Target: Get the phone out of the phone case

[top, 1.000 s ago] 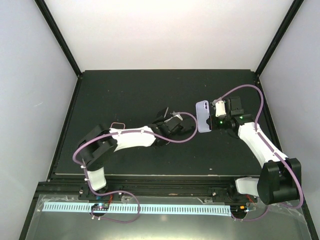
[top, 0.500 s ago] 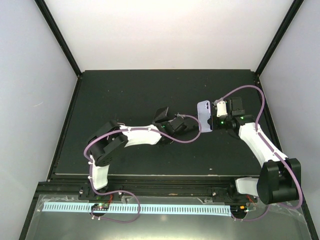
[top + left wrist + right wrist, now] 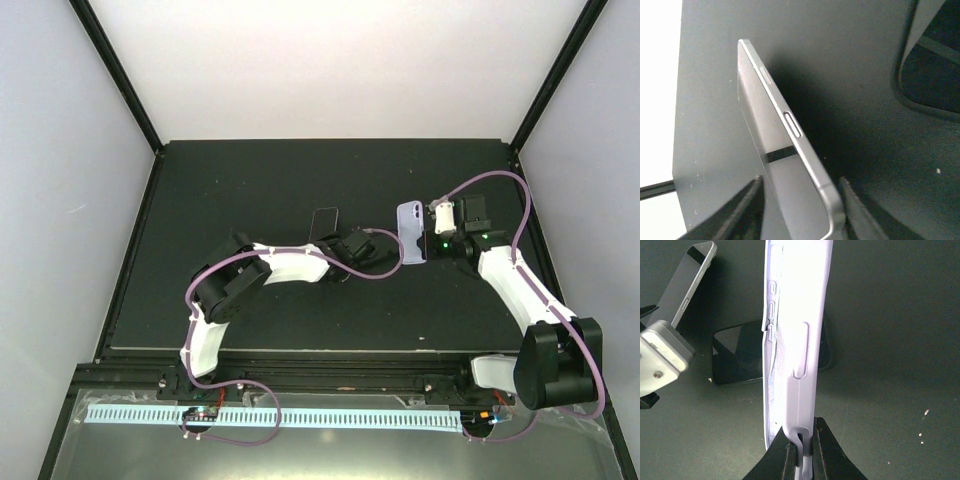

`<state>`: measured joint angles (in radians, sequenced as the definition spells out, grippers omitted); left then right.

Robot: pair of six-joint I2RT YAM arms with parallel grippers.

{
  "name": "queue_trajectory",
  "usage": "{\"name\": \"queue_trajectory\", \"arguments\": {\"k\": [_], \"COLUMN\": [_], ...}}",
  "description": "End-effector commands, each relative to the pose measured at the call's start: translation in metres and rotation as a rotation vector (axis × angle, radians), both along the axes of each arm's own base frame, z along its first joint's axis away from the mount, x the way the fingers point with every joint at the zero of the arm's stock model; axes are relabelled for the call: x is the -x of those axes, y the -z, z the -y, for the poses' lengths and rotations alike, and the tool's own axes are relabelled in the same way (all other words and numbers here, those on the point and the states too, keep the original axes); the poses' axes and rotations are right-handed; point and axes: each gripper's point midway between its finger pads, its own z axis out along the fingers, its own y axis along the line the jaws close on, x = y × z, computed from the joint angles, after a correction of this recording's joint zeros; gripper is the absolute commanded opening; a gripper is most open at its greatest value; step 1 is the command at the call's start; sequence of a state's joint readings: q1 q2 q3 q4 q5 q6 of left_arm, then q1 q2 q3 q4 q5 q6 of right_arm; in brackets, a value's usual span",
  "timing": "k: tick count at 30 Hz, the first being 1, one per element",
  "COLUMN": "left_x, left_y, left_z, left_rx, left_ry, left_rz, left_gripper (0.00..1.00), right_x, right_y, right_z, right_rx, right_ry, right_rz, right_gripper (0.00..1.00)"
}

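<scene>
The phone (image 3: pixel 775 150), a grey slab with side buttons, leans tilted between my left gripper's (image 3: pixel 801 202) fingers, which stand apart around its near end. From above, the phone (image 3: pixel 325 222) shows as a dark rectangle just past the left gripper (image 3: pixel 337 238). It also shows at the upper left of the right wrist view as the phone (image 3: pixel 690 282). The lavender phone case (image 3: pixel 800 315) stands upright and empty, and my right gripper (image 3: pixel 801 442) is shut on its lower edge. Seen from above, the phone case (image 3: pixel 411 232) sits right of the phone, in the right gripper (image 3: pixel 428 238).
A black glossy flat slab (image 3: pixel 737 357) lies on the dark table (image 3: pixel 250 180) behind the case, and its rounded corner (image 3: pixel 930 65) shows in the left wrist view. White walls enclose the table on three sides.
The left gripper's jaws have parted around the phone, which now leans flatter and sits a little farther back. The right gripper still holds the case, shifted slightly right.
</scene>
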<state>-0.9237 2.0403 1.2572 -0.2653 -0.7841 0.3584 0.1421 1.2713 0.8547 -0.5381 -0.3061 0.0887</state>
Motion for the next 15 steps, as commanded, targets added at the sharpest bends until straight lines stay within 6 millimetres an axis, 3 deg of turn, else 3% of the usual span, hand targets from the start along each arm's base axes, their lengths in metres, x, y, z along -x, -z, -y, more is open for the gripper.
{"name": "queue_trajectory", "arguments": {"k": [1,8,15], "left_x": [-0.006,0.001,0.026], "left_y": [-0.013,-0.025,-0.063], "left_z": [0.015,0.024,0.018], "left_rx": [0.124,0.302,0.514], "left_ry": [-0.021,-0.025,-0.046], "left_rz": [-0.014,-0.083,-0.120], "left_gripper": [0.45,0.76,0.78], "right_x": [-0.006,-0.013,-0.048], "right_y": [-0.008,-0.015,-0.031], "right_z": [0.006,0.010,0.039], "right_rx": [0.011,0.030,0.082], "right_ry": [0.024,0.012,-0.002], "right_rz": [0.042,0.047,0.065], "right_gripper": [0.01,0.01,0.01]}}
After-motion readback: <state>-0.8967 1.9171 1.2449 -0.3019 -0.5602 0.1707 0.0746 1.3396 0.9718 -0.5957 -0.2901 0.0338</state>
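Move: The phone stands tilted low between the left fingers, near end towards them, its middle about 5 cm ahead and 2 cm below. The black phone lies flat some 13 cm to the left hand's right, level with it, 4 cm down. From the right hand, still holding the case, the phone is roughly 26 cm left, 8 ahead and 10 below. Left fingers spread, release the phone, slip right and rise about 3 cm; right hand carries the case forward-right. ##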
